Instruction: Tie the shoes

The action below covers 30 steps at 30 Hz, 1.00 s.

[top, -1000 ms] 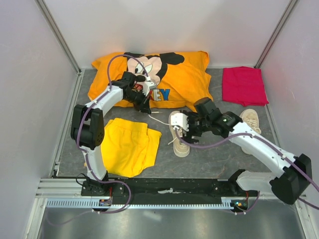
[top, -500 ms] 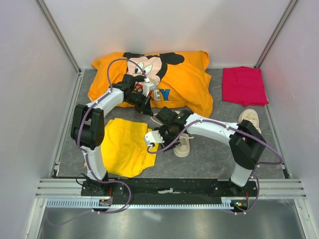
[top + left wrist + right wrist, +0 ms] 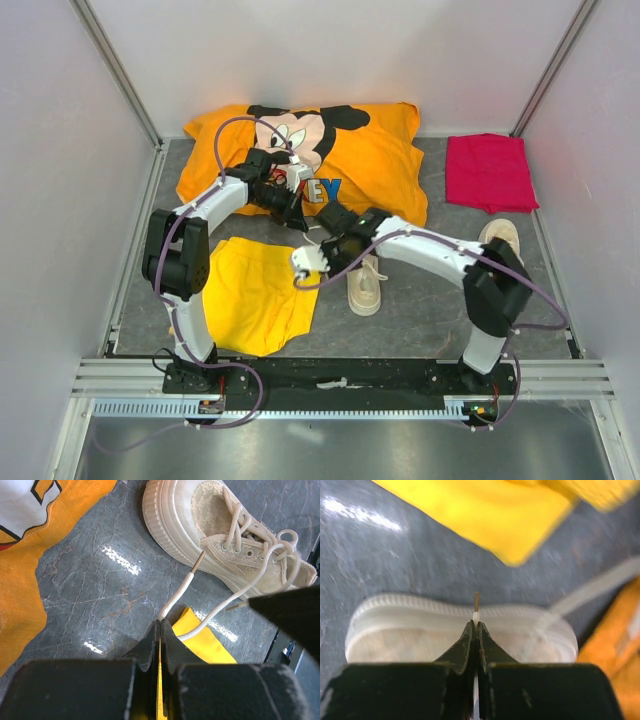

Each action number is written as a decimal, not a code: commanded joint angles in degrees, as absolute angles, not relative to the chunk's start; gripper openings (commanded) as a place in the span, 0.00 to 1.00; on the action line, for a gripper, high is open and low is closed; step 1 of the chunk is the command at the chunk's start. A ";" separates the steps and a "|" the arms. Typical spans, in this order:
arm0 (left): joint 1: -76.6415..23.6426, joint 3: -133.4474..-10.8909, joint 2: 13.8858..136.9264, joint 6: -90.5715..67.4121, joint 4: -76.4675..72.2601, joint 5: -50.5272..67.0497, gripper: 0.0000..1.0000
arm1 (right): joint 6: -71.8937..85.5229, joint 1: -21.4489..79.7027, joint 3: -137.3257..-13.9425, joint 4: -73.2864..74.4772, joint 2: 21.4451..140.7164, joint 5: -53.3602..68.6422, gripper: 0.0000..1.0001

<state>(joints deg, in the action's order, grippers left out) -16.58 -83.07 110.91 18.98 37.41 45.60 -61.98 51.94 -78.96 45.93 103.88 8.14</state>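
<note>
One cream shoe [image 3: 363, 286] lies mid-table, and it fills the upper right of the left wrist view, shoe [image 3: 225, 535]. My left gripper [image 3: 297, 218] [image 3: 160, 622] is shut on a white lace [image 3: 182, 587], whose tipped end sticks out past the jaws. Over the shoe's top end, my right gripper [image 3: 335, 250] [image 3: 476, 625] is shut on another lace end, its brown tip [image 3: 476, 600] poking out above the shoe [image 3: 420, 640]. The other shoe [image 3: 503, 234] lies at the right, half hidden behind my right arm.
Yellow shorts [image 3: 255, 290] lie left of the shoe. An orange Mickey shirt [image 3: 350, 160] is spread along the back and a folded red cloth [image 3: 490, 172] sits at the back right. Walls close in the table on three sides.
My right arm swung left across the shoe, and came down as its gripper went from open to shut on a lace end. The left gripper held still.
</note>
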 commanded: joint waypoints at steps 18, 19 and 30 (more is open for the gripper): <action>-12.31 -80.77 105.91 21.97 37.53 39.04 0.01 | -54.67 9.14 -59.60 50.19 84.46 13.62 0.00; -12.22 -80.86 106.26 22.58 37.53 38.24 0.02 | -54.67 9.05 -58.63 49.49 85.25 13.45 0.00; -11.51 -79.19 108.28 24.52 37.71 36.73 0.02 | -55.38 7.56 -52.29 38.94 91.13 10.72 0.00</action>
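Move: My right hand has the lace tip and is just above the left edge of the laced shoe, whose middle is level with it, roughly 4 cm to its right and 4 cm below. The second shoe lies about 42 cm to that hand's right and 2 cm farther out. My left hand holds the other lace end, with the laced shoe's middle about 11 cm back, 15 cm right and 6 cm lower; the yellow cloth's middle is about 18 cm back and 13 cm left of that hand. I sweep my right hand some 27 cm to the right, arcing about 9 cm up and 7 cm forward over the laced shoe, then back and down to low over the bare floor short of the second shoe, turning about 50 degrees clockwise. Meanwhile my left hand draws about 5 cm left, away from the shoe, rising slightly then sinking. Both keep their lace ends pinched. ##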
